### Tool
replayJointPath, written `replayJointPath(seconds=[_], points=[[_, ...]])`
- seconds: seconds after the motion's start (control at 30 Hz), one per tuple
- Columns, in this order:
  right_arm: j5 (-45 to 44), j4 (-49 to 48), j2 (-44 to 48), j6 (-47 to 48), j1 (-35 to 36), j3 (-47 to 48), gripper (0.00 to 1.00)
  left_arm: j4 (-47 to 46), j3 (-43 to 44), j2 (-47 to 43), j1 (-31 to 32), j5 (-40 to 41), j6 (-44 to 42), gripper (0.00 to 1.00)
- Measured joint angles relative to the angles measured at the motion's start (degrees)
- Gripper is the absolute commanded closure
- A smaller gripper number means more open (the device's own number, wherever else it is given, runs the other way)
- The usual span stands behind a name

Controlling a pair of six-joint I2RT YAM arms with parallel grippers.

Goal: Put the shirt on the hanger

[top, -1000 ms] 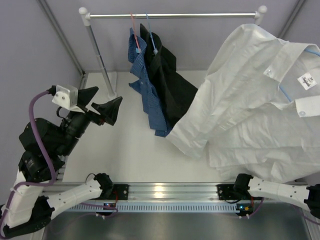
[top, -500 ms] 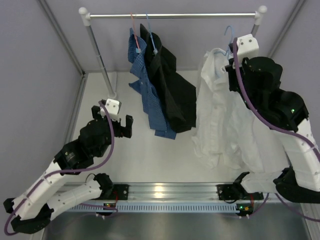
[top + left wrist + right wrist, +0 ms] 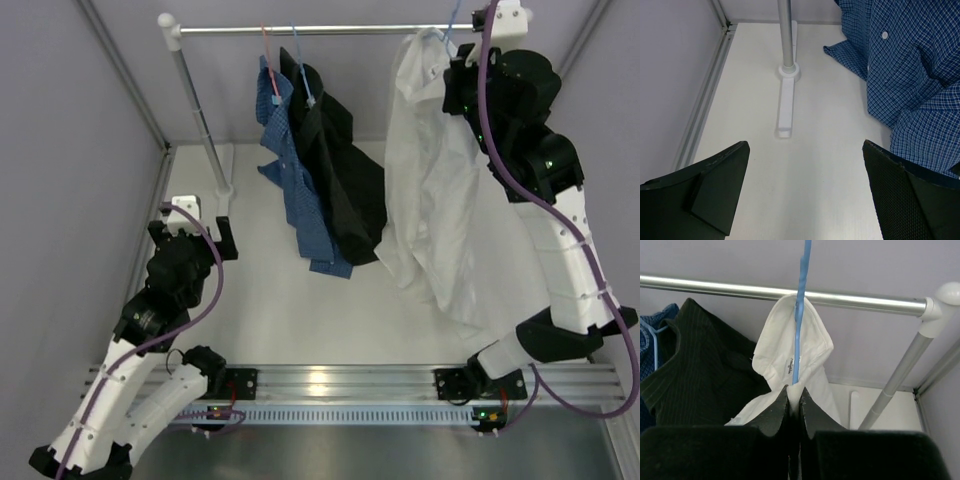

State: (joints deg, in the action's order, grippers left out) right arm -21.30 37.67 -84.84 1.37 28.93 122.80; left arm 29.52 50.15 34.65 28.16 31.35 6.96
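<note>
The white shirt (image 3: 430,180) hangs long from the light-blue wire hanger (image 3: 452,24), whose hook crosses the rail at the right end. My right gripper (image 3: 455,82) is high up by the rail, shut on the hanger's wire and the shirt fabric at the collar. In the right wrist view the blue wire (image 3: 801,315) rises from between my shut right gripper (image 3: 794,390) past the collar (image 3: 790,350); the hook's top is out of frame, so I cannot tell whether it rests on the rail. My left gripper (image 3: 193,232) is open and empty, well above the table at the left (image 3: 805,165).
The rail (image 3: 340,30) also bears a blue checked shirt (image 3: 285,170) on a red hanger (image 3: 266,45) and a black shirt (image 3: 340,170), just left of the white shirt. The rail's left post (image 3: 200,120) and its foot (image 3: 785,105) stand ahead of my left gripper. The right post (image 3: 900,375) is close.
My right arm has carried the shirt on its hanger from the right side across to the rail, and the shirt now hangs straight. My left arm has moved down and drawn back to the left.
</note>
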Motion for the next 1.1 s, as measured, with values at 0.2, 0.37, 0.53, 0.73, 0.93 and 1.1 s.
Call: replayJointPath(seconds=[0.2,0.37,0.53,0.73,0.93,1.1], points=[[1.07,-2.58,-4.07,-1.27,-0.24,1.73,1.0,-0.94,-0.09,1.11,-3.54,-4.83,0.63,0.02],[1.16,-10.05,-0.79,-2.49,-0.24,-9.7,1.0,-1.09,-0.55,0.35,-3.69,-6.29,0.63,0.02],[0.59,-17.55,1.22,-3.3,-0.61,-19.65,1.0,-1.31,-0.68,-0.15,-3.74,-6.78,0.66,0.02],[-0.7,-23.58,0.35,-4.28,-1.86,-21.03,1.0,-1.38,-1.07,-0.04,-3.78,-8.09,0.61,0.02],[-1.55,-28.02,-1.57,-5.35,-2.01,-23.04,1.0,-1.4,-1.11,-0.02,-4.2,-8.46,0.61,0.02],[-1.49,-34.36,-1.07,-6.14,-2.05,-31.93,1.0,-1.42,-1.14,0.02,-5.51,-9.03,0.61,0.02]])
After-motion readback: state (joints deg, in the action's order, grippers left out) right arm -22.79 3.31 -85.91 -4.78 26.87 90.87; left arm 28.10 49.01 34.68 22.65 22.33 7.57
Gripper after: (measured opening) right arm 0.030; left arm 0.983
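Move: Ahead of the right hand, which already holds the hanger's neck with the white shirt on it, the clothes rod's free stretch lies about 12 cm out, 2 cm to its left and some 2 cm above. The rod's right post top is about 12 cm ahead and 16 cm right; the dark garment's middle is some 11 cm ahead, 16 cm left and 15 cm below. From the idle left hand, that rod stretch is roughly 25 cm ahead, 41 cm right and 26 cm above. Sinking in two steps, the right hand carries the hanger about 11 cm down and 8 cm forward to the rod, bringing the hook down over it. It starts out level, drops, eases forward with hardly any loss of height, then drops again. The fingers stay shut on the neck and the hand rolls slightly, its left side rising. ##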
